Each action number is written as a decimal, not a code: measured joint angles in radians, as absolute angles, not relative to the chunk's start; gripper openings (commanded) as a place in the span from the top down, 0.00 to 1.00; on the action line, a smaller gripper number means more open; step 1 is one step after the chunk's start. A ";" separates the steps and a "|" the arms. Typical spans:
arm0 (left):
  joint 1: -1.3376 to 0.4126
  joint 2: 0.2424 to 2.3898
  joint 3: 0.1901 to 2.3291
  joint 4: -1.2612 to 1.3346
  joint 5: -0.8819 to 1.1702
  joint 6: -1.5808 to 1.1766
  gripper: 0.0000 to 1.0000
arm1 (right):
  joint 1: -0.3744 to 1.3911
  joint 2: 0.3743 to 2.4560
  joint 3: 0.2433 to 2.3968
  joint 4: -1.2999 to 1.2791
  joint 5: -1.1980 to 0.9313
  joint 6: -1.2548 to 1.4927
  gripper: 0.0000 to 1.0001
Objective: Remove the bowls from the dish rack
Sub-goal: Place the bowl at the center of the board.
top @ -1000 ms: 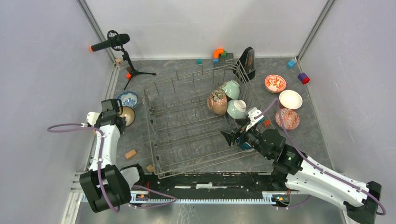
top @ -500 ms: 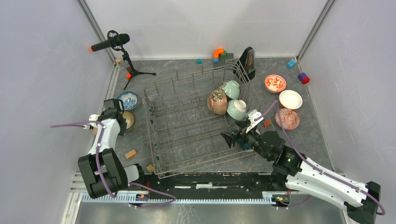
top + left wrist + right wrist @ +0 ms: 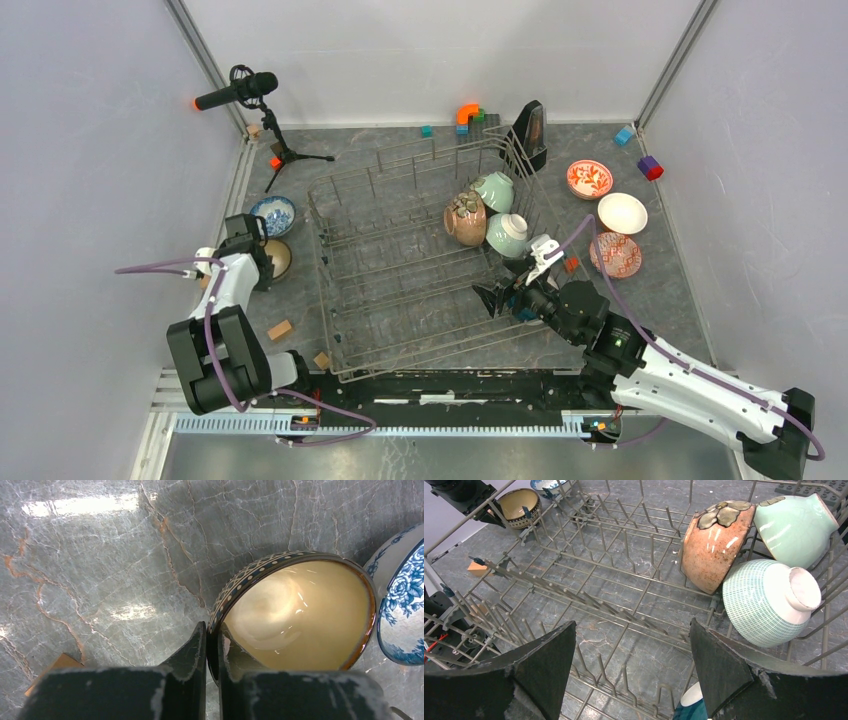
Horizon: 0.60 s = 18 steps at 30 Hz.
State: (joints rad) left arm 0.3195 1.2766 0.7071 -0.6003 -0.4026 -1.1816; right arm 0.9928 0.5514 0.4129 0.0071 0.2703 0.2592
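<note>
The grey wire dish rack [image 3: 328, 292] fills the middle of the table. Three bowls lean in its far right corner: a brown floral one [image 3: 465, 220], a mint green one [image 3: 495, 190] and a teal-checked one with a white base [image 3: 507, 234]. My right gripper [image 3: 500, 290] hangs open over the rack's near right part [image 3: 631, 625], with a teal bowl [image 3: 694, 704] just below its right finger. Left of the rack, my left gripper [image 3: 212, 630] is shut on the rim of the tan bowl [image 3: 300, 610], which rests on the table beside the blue-white bowl [image 3: 400, 615].
Right of the rack sit a red-floral bowl [image 3: 589, 179], a plain white bowl [image 3: 622, 213] and a red-lattice bowl [image 3: 615, 254]. A microphone on a tripod [image 3: 240, 92] stands back left. Wooden blocks [image 3: 279, 330] lie front left, coloured blocks [image 3: 468, 115] along the back wall.
My left arm's elbow has shifted while its gripper stays on the tan bowl's rim. The right gripper has barely moved.
</note>
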 measured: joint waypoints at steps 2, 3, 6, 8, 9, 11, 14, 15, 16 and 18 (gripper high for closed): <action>0.319 1.277 0.703 -0.593 -0.396 -1.182 0.77 | 0.993 0.551 0.413 0.007 0.270 0.262 0.12; 0.319 1.277 0.702 -0.591 -0.393 -1.182 0.73 | 0.993 0.551 0.413 0.007 0.270 0.262 0.12; 0.321 1.277 0.700 -0.574 -0.383 -1.182 0.61 | 0.993 0.551 0.413 0.007 0.270 0.265 0.12; 0.321 1.276 0.694 -0.564 -0.377 -1.182 0.54 | 0.993 0.552 0.413 0.006 0.269 0.265 0.12; 0.321 1.274 0.690 -0.560 -0.371 -1.182 0.50 | 0.993 0.553 0.413 0.006 0.269 0.265 0.12; 0.321 1.264 0.680 -0.556 -0.362 -1.182 0.34 | 0.993 0.558 0.413 -0.001 0.267 0.265 0.12; 0.321 1.240 0.673 -0.553 -0.348 -1.184 0.12 | 0.993 0.567 0.419 -0.017 0.266 0.266 0.12; 0.321 1.231 0.673 -0.552 -0.341 -1.182 0.07 | 0.993 0.572 0.422 -0.023 0.266 0.265 0.12; 0.321 1.222 0.673 -0.552 -0.333 -1.182 0.02 | 0.993 0.575 0.426 -0.028 0.266 0.266 0.12; 0.321 1.203 0.675 -0.560 -0.319 -1.180 0.00 | 0.993 0.583 0.435 -0.046 0.266 0.265 0.12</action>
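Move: The brown patterned bowl stands on the table with its near rim already between my left fingertips. Its middle is about 6 cm ahead of that hand, 1 cm left and 3 cm below. The blue-and-white bowl is roughly 16 cm ahead and 1 cm right, just beyond it. A wooden block lies some 11 cm back and 3 cm right. From my right hand, the brown bowl is about 48 cm left, 10 cm ahead and 18 cm lower. I let go of the brown bowl's near rim by opening my left fingers from nearly shut to almost fully wide, one finger outside the wall and the other over the inside. The hand creeps about 1 cm to the right and forward, tips tilting some 5 degrees forward, and near the end begins to rise by roughly 1 cm. ##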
